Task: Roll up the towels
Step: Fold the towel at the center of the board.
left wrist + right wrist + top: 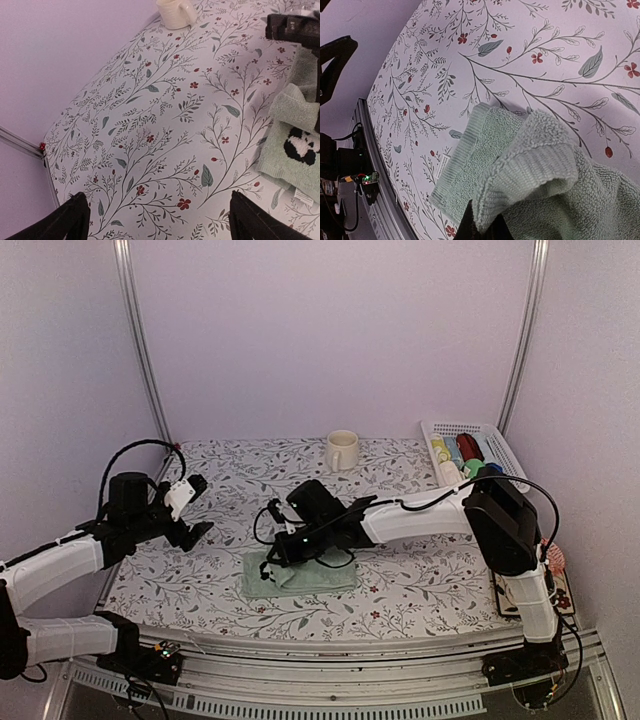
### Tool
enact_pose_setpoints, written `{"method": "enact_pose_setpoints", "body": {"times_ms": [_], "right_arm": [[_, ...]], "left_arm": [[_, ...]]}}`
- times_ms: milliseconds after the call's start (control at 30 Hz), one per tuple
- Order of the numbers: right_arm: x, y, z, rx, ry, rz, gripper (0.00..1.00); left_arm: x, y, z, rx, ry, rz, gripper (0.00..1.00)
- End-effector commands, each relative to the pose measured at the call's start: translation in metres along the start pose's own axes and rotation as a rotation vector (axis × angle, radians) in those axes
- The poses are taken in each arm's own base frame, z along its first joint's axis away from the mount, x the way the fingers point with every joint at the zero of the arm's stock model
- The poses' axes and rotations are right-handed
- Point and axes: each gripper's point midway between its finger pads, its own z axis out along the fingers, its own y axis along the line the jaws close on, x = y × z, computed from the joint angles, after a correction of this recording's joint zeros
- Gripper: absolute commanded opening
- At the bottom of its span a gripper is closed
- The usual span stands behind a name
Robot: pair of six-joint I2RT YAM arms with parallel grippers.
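Observation:
A pale sage green towel lies on the flowered table near the front middle. My right gripper is shut on a fold of the towel's upper layer, which is lifted over the flat left end. A black fingertip shows under the fold. In the left wrist view the towel shows a black and white panda mark. My left gripper is open and empty, held above the table left of the towel. The cream towel looks to be rolled up in the white basket.
A cream mug stands at the back middle, also in the left wrist view. A white basket with coloured items sits at the back right. The table's metal front edge runs close to the towel.

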Motion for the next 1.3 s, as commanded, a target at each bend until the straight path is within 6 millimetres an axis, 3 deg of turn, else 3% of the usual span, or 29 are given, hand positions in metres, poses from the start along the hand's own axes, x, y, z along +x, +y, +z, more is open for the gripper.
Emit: {"method": "enact_pose_setpoints", "body": {"times_ms": [0, 400, 733, 867, 967, 1067, 1267], "right_arm": [[-0.007, 0.023, -0.015, -0.047, 0.002, -0.048, 0.02], [-0.007, 0.031, -0.020, -0.073, 0.010, -0.070, 0.02], [-0.005, 0.041, 0.003, -0.124, 0.032, -0.072, 0.06], [-0.002, 0.041, 0.012, -0.126, 0.045, -0.067, 0.24], [0.002, 0.037, 0.018, -0.115, 0.060, -0.067, 0.31], [0.003, 0.036, 0.018, -0.109, 0.062, -0.068, 0.50], [-0.008, 0.049, -0.005, -0.120, 0.024, -0.100, 0.52]], "left_arm": [[0.003, 0.001, 0.002, 0.000, -0.004, -0.014, 0.97], [0.004, 0.000, 0.003, 0.005, 0.000, -0.017, 0.97], [0.005, -0.002, 0.005, 0.013, 0.005, -0.019, 0.97], [0.006, -0.002, 0.006, 0.015, 0.006, -0.019, 0.97], [0.006, -0.003, 0.006, 0.020, 0.007, -0.019, 0.97], [0.007, -0.003, 0.006, 0.022, 0.008, -0.020, 0.97], [0.005, -0.010, 0.006, 0.061, 0.000, -0.015, 0.97]]}}
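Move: The right hand, low over the towel with the folded-over flap still pinched, has the towel's left end about 8 cm to its left and 2 cm back, some 2 cm below. The panda print lies roughly 3 cm left and 1 cm back; the towel's folded right edge is around 19 cm to the right, nearly level. From the idle left hand, the towel's left end is about 8 cm right, 7 cm back and 10 cm below. Back towards its base by about 1 cm and staying low, the right hand first draws the pinched flap along. It then hops left about 3 cm, rising as much and opening its fingers to roughly half, lets go of the flap and comes back down onto the towel near its left end, easing a little farther back. ##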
